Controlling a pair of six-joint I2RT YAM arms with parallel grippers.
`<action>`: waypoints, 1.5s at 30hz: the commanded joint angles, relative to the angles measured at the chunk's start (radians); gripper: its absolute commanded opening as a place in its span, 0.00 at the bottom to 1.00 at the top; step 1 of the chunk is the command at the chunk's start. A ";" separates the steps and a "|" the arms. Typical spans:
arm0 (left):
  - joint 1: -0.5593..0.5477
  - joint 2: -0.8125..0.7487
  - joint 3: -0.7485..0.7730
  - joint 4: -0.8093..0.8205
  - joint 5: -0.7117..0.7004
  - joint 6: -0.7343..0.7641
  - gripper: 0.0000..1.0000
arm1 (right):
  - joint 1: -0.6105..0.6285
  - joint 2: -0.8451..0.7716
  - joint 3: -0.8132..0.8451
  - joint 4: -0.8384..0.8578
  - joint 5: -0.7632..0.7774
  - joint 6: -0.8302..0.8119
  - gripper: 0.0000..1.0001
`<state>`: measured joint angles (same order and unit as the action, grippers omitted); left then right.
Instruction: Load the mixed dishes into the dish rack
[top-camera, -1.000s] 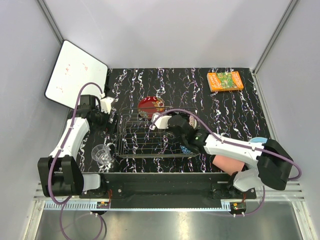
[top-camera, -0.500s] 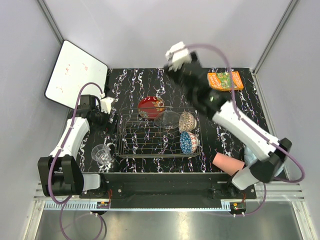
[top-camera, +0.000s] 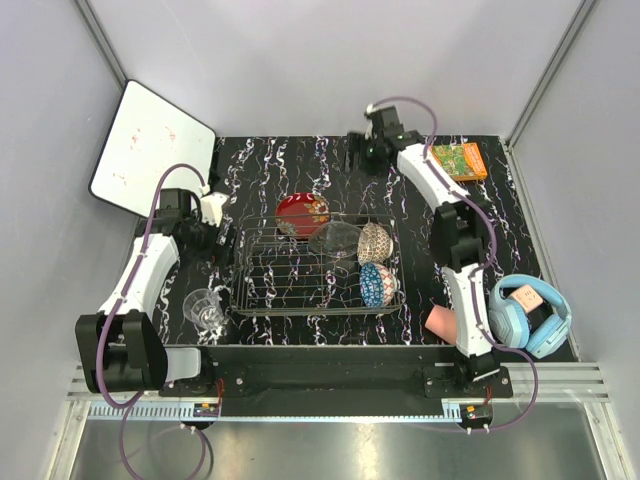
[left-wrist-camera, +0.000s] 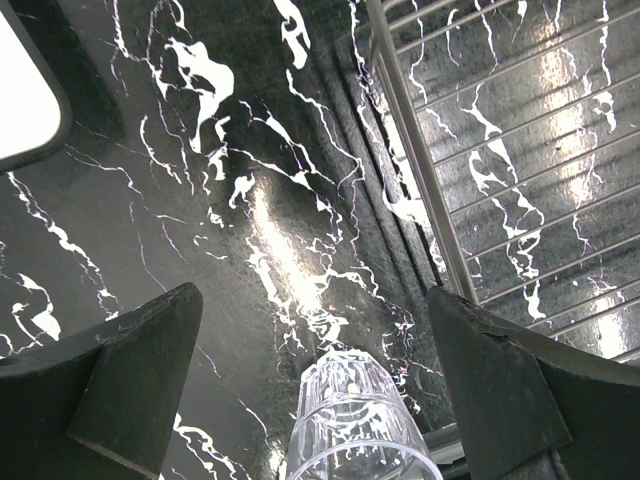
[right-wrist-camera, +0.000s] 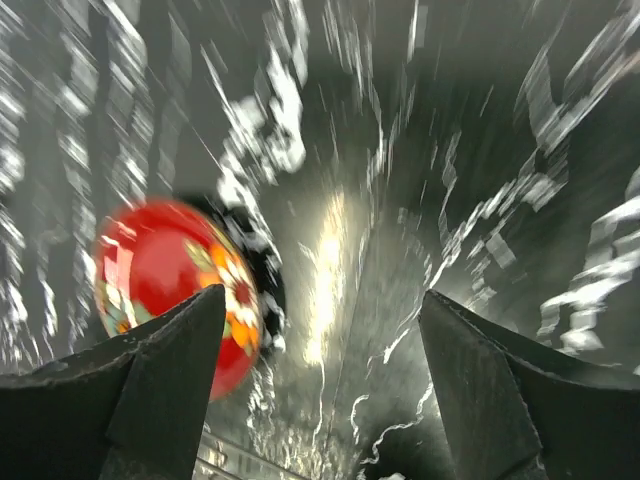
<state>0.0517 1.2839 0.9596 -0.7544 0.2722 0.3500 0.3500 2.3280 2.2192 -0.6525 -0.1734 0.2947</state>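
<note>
The dish rack (top-camera: 290, 275) holds a clear glass bowl (top-camera: 335, 240), a beige-brown patterned bowl (top-camera: 374, 242) and a blue patterned bowl (top-camera: 378, 284). A red gold-patterned dish (top-camera: 302, 213) (right-wrist-camera: 165, 290) sits on the table just behind the rack. Left of the rack stands a clear glass cup (top-camera: 205, 306) (left-wrist-camera: 355, 425). At the front right lies a salmon-pink cup (top-camera: 441, 321). My left gripper (top-camera: 224, 246) (left-wrist-camera: 315, 400) hovers open beside the rack's left edge (left-wrist-camera: 420, 190), beyond the glass cup and clear of it. My right gripper (top-camera: 362, 155) (right-wrist-camera: 320, 390) is open and empty near the table's far edge.
An orange book (top-camera: 452, 162) lies at the back right. Blue headphones (top-camera: 528, 312) rest at the front right. A white board (top-camera: 152, 150) (left-wrist-camera: 20, 100) leans at the back left. Grey walls close in both sides.
My right arm lifted off the rack and swung to the far edge of the table, its jaws widening. The bowls stay in the rack. The left arm has not moved.
</note>
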 joint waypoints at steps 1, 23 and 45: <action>0.005 -0.026 0.045 0.026 0.001 0.009 0.99 | 0.014 0.020 0.062 -0.062 -0.182 0.087 0.86; 0.005 -0.023 0.033 0.041 0.013 -0.002 0.99 | 0.017 0.246 0.109 -0.049 -0.347 0.190 0.80; 0.005 -0.018 0.034 0.049 0.007 0.001 0.99 | 0.063 0.376 0.151 -0.067 -0.304 0.248 0.48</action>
<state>0.0525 1.2839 0.9653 -0.7452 0.2733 0.3481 0.3996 2.6671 2.3913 -0.6991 -0.5304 0.5510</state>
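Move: Back about 8 cm and some 14 cm left of the empty right hand, roughly 13 cm below, sits the red floral plate. The clear glass dish, standing in the rack, is about 8 cm right of the plate and 9 cm nearer the robot; the speckled bowl is some 17 cm right of the plate and 11 cm nearer. For the idle left hand, the plate is about 17 cm ahead, 18 cm right and 9 cm down. Sinking about 11 cm in two stages, the right hand first drops and draws back a few centimetres, then works some 8 cm left to the red plate's right-hand rim. The wrist turns roughly 30 degrees, swinging the forward-pointing fingers leftward, and late on they close partway with the rim between them; a touch can't be made out. ##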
